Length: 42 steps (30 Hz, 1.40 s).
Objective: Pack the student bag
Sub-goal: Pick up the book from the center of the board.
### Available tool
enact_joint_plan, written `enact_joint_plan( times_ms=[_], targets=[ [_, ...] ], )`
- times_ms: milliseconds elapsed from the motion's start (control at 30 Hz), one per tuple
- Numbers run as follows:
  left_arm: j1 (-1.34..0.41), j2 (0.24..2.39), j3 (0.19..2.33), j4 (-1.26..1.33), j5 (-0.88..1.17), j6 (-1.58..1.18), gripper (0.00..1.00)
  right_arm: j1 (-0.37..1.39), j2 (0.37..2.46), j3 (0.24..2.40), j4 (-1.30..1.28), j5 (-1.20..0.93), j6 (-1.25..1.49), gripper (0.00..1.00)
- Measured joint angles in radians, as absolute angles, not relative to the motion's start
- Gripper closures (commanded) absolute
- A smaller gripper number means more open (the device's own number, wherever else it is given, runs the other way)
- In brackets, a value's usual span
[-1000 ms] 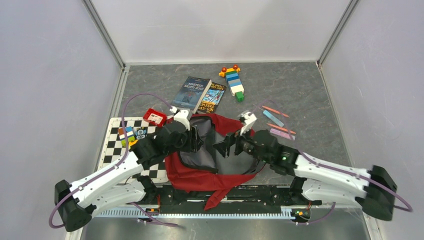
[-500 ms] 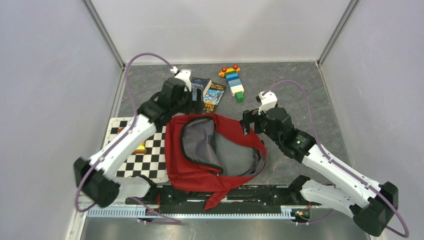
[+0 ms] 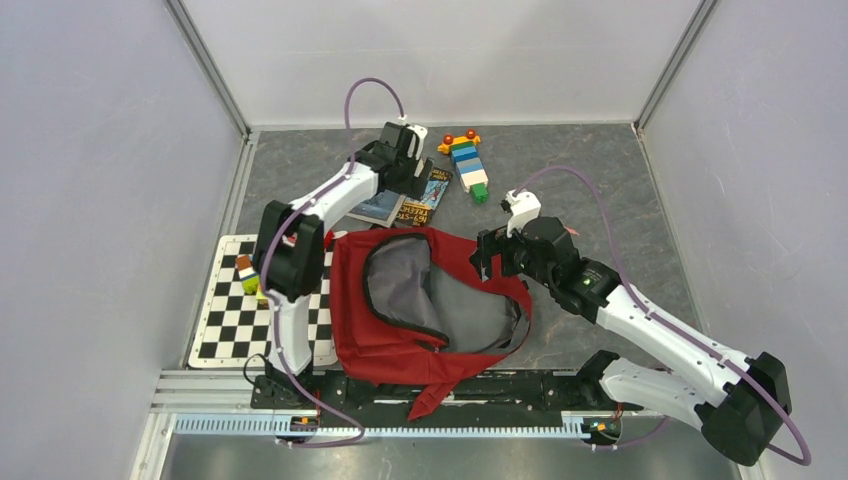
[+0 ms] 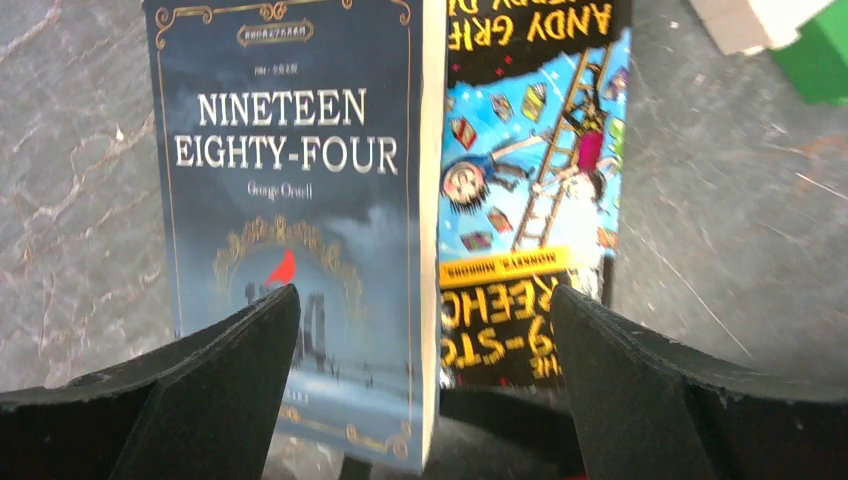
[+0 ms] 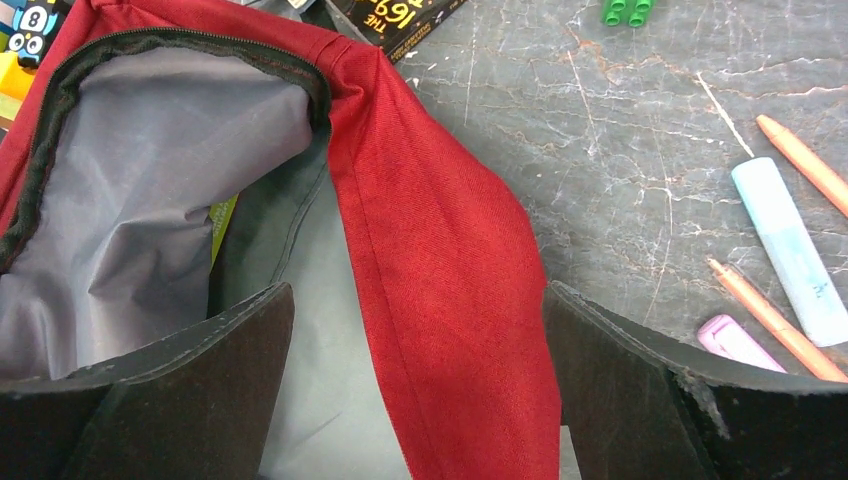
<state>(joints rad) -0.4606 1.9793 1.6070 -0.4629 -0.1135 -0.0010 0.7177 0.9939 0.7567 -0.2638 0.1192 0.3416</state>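
Note:
The student bag [image 3: 372, 345] is a big dark-red backpack lying at the near middle, its zip open and grey lining [image 3: 440, 300] showing. My left gripper [image 3: 408, 172] hovers open over two books at the far middle. In the left wrist view its jaws [image 4: 422, 290] stand wide above the blue "Nineteen Eighty-Four" book [image 4: 290, 200] and a colourful book [image 4: 530, 200], holding nothing. My right gripper [image 3: 487, 255] hangs open at the bag's right rim. In the right wrist view it [image 5: 417, 290] straddles the red fabric edge [image 5: 450, 280] without touching it.
A stack of toy blocks [image 3: 465, 165] lies right of the books. Orange pencils [image 5: 805, 160] and a pale blue highlighter [image 5: 790, 250] lie right of the bag. A chessboard [image 3: 225, 320] sits at the left with a small coloured toy [image 3: 247, 272] on it.
Both grippers left the bag's mouth and the left one opened wide. The left arm swung far forward to the books. The right gripper drew back to the bag's right rim.

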Motion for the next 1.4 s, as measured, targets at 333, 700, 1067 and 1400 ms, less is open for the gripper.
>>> enact_joint_plan(
  times_ms=[333,700,1067,1400],
  targets=[
    [-0.46,2.218,1.781,-0.472,-0.186,0.088,0.0,0.712,0.979,0.738,-0.264,0.112,0.348,0.02],
    [-0.452,2.298,1.887,-0.495,-0.235,0.123,0.59,0.71,0.976,0.723,-0.261,0.109,0.359,0.05],
    [-0.438,2.257,1.823,-0.461,-0.241,0.124,0.98,0.709,0.939,0.699,-0.257,0.114,0.379,0.05],
    [-0.438,1.968,1.531,-0.351,-0.223,0.072,0.98,0.709,0.916,0.689,-0.257,0.124,0.397,0.04]
  ],
)
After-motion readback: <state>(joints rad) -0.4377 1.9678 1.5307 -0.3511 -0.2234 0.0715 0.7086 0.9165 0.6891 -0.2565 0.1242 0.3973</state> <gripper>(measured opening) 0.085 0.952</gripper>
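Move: The blue Nineteen Eighty-Four book lies with its middle about 7 cm ahead of the open left hand, 6 cm to its left and 7 cm below. The Andy Griffiths book touches its right side, some 5 cm ahead of the hand and 5 cm right, and the toy blocks stand 14 cm ahead and 17 cm right. The red bag's middle is roughly 24 cm back and 6 cm right. From the right hand, the blue book is about 28 cm ahead, 32 cm left and 14 cm below. The left fingers come to straddle the blue book's right-hand page edge and pinch it, one finger from the cover side and the other from the side of the Andy Griffiths book. The hand gets there by going forward and down about 6 cm each way with a small roll, and closes low down with a slight drift left. Then, keeping the grip, it draws back and up some 5 cm, still easing left. ##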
